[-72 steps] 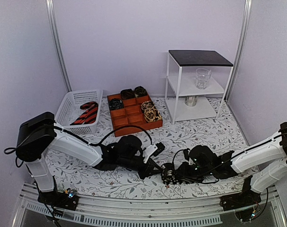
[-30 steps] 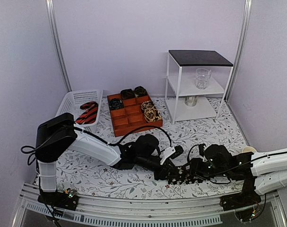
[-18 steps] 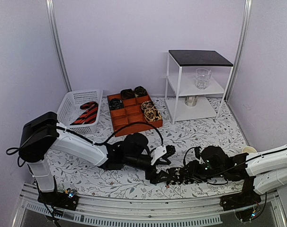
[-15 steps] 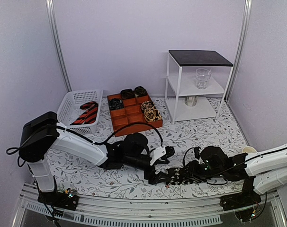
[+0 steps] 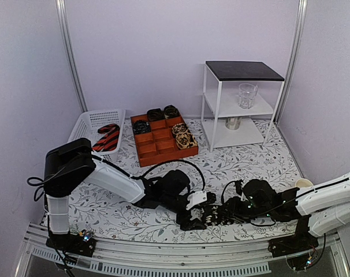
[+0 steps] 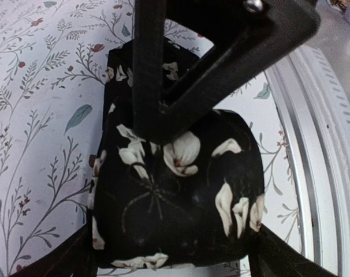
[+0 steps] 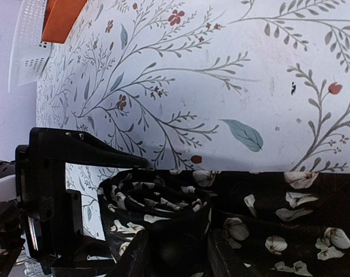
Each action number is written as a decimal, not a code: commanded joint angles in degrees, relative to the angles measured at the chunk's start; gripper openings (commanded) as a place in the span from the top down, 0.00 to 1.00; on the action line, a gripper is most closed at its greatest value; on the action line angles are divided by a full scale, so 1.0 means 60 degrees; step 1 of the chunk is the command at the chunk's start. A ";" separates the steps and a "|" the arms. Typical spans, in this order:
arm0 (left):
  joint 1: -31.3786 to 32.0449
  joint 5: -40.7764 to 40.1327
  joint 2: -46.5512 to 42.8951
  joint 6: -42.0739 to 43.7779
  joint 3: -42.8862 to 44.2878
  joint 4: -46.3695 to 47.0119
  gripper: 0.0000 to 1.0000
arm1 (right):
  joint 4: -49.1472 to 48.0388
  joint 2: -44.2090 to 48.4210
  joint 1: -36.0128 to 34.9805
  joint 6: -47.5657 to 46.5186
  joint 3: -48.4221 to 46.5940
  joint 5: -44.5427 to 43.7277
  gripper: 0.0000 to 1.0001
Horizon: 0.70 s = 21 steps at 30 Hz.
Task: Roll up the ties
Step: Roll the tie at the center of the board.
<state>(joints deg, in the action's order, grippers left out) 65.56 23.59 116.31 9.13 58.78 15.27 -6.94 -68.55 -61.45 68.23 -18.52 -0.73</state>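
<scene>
A black tie with pale flowers (image 5: 208,217) sits wound into a fist-sized coil near the table's front edge. In the left wrist view the coil (image 6: 175,196) fills the gap between my left gripper's (image 6: 172,257) fingers (image 6: 77,257), which press on both its sides. My left gripper (image 5: 193,214) reaches it from the left. My right gripper (image 5: 220,217) comes from the right. Its fingers (image 7: 134,257) are shut on the coil's outer layer (image 7: 157,199). A flat stretch of the tie (image 7: 290,213) runs off to the right. A right finger (image 6: 146,63) crosses over the coil.
A white basket (image 5: 85,124) at back left holds a red-and-black striped tie (image 5: 105,138). An orange divided tray (image 5: 163,147) holds several rolled ties (image 5: 157,114). A white shelf (image 5: 238,104) carries a glass (image 5: 247,95). The metal front rail (image 6: 331,173) lies close beside the coil.
Both grippers stay on the coil near the front edge. The left arm has swung its elbow right and its gripper has come closer in on the coil; the right gripper has barely shifted.
</scene>
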 commanded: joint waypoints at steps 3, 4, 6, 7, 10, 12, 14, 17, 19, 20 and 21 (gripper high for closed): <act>-0.0063 0.0031 0.0253 0.0353 0.0297 -0.0294 0.16 | 0.0205 -0.0145 -0.0040 0.0084 0.0253 0.0078 0.67; -0.0067 0.0106 0.0245 0.0418 0.0297 -0.0289 0.19 | 0.0192 -0.0160 -0.0041 0.0084 0.0259 0.0076 0.67; -0.0076 0.0265 0.0244 0.0538 0.0274 -0.0300 0.29 | 0.0144 -0.0190 -0.0038 0.0106 0.0286 0.0078 0.67; -0.0080 0.0377 0.0244 0.0611 0.0267 -0.0308 0.40 | 0.0078 -0.0190 -0.0041 0.0104 0.0300 0.0098 0.67; -0.0077 0.0462 0.0195 0.0658 0.0194 -0.0305 0.62 | -0.0014 -0.0149 -0.0041 0.0063 0.0326 0.0120 0.67; -0.0075 0.0394 0.0106 0.0667 0.0040 -0.0164 0.63 | -0.0064 -0.0139 -0.0041 0.0055 0.0347 0.0122 0.67; -0.0080 0.0270 0.0011 0.0690 -0.0122 -0.0057 0.64 | -0.0174 -0.0173 -0.0034 0.0013 0.0348 0.0111 0.67; -0.0174 -0.0365 -0.0056 0.0609 -0.0261 0.0021 0.66 | -0.0287 -0.0420 0.0061 -0.0203 0.0110 0.0047 0.67; -0.0354 -0.0592 -0.0114 0.0469 -0.0374 0.0130 0.67 | -0.0381 -0.0658 0.0148 -0.0408 -0.0161 0.0054 0.67; -0.0453 -0.0660 -0.0160 0.0381 -0.0453 0.0221 0.67 | -0.0436 -0.0809 0.0226 -0.0580 -0.0296 0.0062 0.67; -0.0537 -0.0802 -0.0221 0.0326 -0.0560 0.0319 0.66 | -0.0495 -0.0984 0.0333 -0.0675 -0.0450 0.0100 0.67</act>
<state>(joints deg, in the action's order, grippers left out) 64.64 23.20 116.53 12.16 57.98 16.78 -9.87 -70.98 -60.86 67.35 -18.55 -0.69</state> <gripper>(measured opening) 0.335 0.333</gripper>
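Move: The rolled end of the tie sits between my left hand's open fingers, its middle about 2 cm right of the hand point and level with it fore and aft. The flat tail runs on to the right, its middle some 11 cm right and a couple lower. The metal table edge is about 9 cm back. From my right hand, the roll is about 3 cm left and 2 cm below, and that tail's middle lies some 5 cm right and 4 cm below. I shut my left fingers on the roll from its near and far sides, from nearly wide open to about a third, and pinch it while the hand stays low in place. Only at the very end does it ease forward by under 1 cm. My right hand stays put, fingers unmoved, keeping its hold on the tie beside the roll. ##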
